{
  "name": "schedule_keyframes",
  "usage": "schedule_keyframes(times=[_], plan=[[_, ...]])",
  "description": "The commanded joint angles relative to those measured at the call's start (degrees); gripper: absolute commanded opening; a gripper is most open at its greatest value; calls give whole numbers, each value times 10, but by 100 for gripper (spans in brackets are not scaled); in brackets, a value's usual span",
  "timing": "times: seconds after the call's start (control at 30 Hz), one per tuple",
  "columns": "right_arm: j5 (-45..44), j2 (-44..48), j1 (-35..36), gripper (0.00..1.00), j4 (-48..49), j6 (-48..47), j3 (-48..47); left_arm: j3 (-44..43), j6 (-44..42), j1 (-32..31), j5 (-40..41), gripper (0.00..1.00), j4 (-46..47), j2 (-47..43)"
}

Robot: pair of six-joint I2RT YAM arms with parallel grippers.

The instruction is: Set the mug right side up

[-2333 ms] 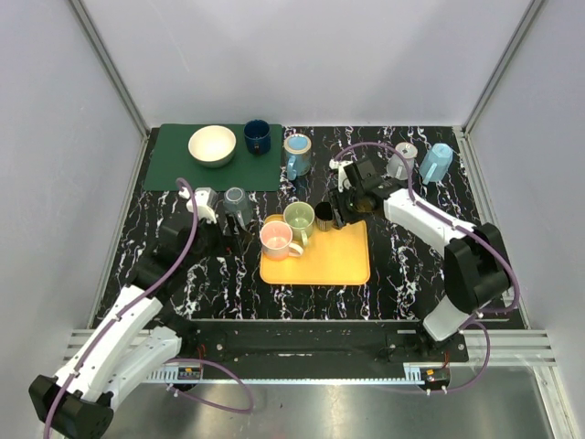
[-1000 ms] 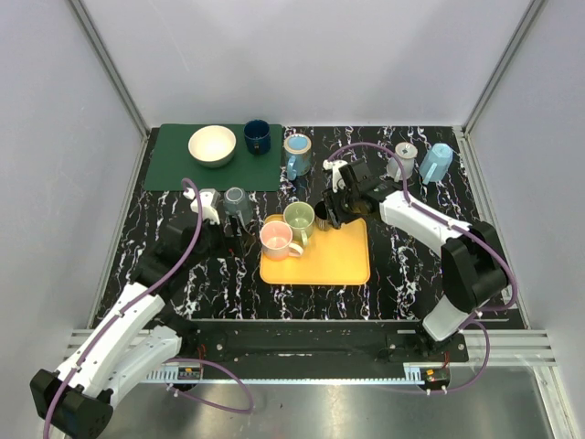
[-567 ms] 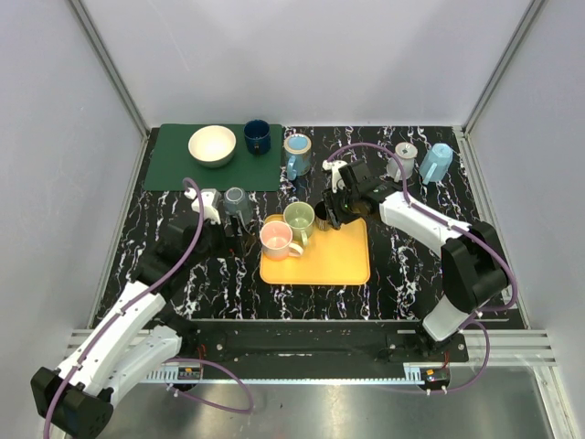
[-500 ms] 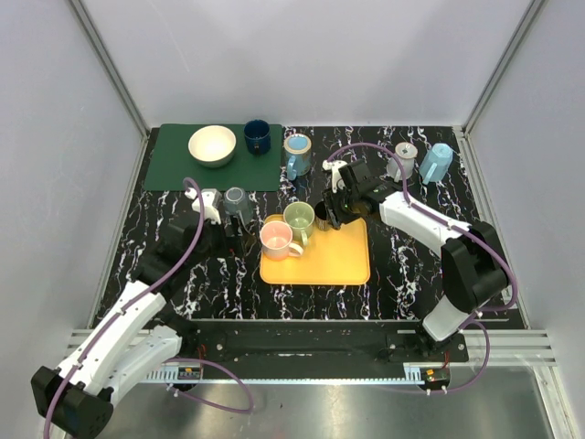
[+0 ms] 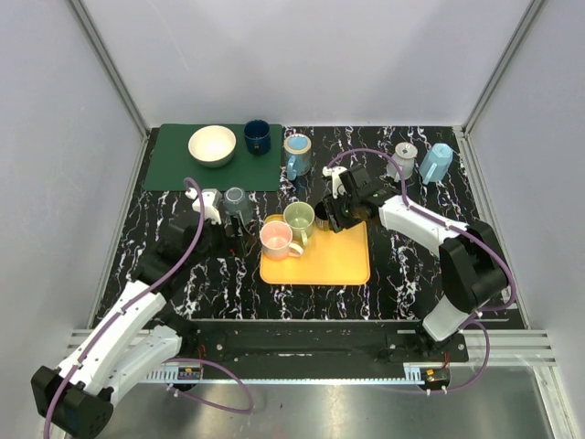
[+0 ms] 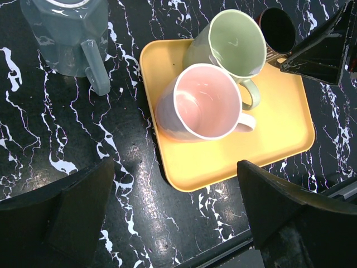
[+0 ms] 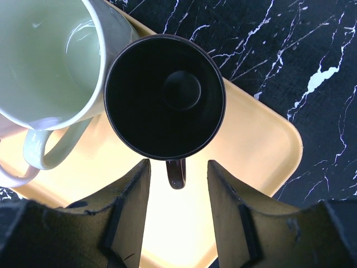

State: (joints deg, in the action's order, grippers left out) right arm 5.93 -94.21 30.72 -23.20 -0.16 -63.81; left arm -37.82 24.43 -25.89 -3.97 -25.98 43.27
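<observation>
A black mug (image 7: 165, 95) stands mouth up at the middle of the back edge of the yellow tray (image 7: 262, 151); I look straight down into it. Its handle (image 7: 175, 174) points toward my right gripper (image 7: 178, 167), which is open, one finger on each side of the handle with a gap both sides. From above, the same mug (image 5: 323, 214) sits just left of the right gripper (image 5: 335, 218). My left gripper (image 6: 175, 167) is wide open and empty just left of the tray, seen from above as the left gripper (image 5: 230, 230).
A pink mug (image 6: 203, 100) and a green mug (image 6: 234, 44) stand mouth up on the tray, the green one touching the black one. A grey mug (image 6: 67, 30) sits left of the tray. At the back are a green mat (image 5: 174, 169) with bowl and blue cup, and several more mugs.
Over the earlier frames the right gripper has edged slightly left toward the black mug. The mug has stayed in place and the left arm has edged slightly right.
</observation>
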Motion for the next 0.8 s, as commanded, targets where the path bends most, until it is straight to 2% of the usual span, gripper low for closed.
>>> schedule_keyframes(times=[0.0, 0.33, 0.57, 0.77], plan=[[0, 14, 5, 51, 27, -11, 0, 5, -1, -3, -11, 94, 26, 1], [3, 2, 4, 45, 32, -12, -3, 5, 0, -2, -9, 94, 26, 0], [5, -3, 4, 28, 32, -10, -3, 6, 0, -2, -9, 94, 27, 2], [8, -3, 5, 20, 29, -8, 0, 6, 1, -2, -10, 94, 27, 2]])
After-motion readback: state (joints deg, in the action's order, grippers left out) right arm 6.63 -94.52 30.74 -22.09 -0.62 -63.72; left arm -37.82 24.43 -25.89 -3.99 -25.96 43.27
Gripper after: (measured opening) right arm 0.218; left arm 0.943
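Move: The right hand's half-open fingers stand either side of the black mug's handle, with the mug's middle some 2 cm ahead and 3 cm to the left, about 1 cm lower. The green mug stands roughly 8 cm to that hand's left and 1 cm ahead, the pink mug about 13 cm left and 4 cm back. From the idle left hand the black mug lies some 10 cm ahead, 18 cm to the right and 10 cm below. The right fingers close on the black mug's handle and by the end pinch it between their tips, the gap going from about half open to about a fifth. The hand otherwise stays practically where it is, shifting less than half a centimetre, with the fingers still slanting down, forward and left over the tray. ##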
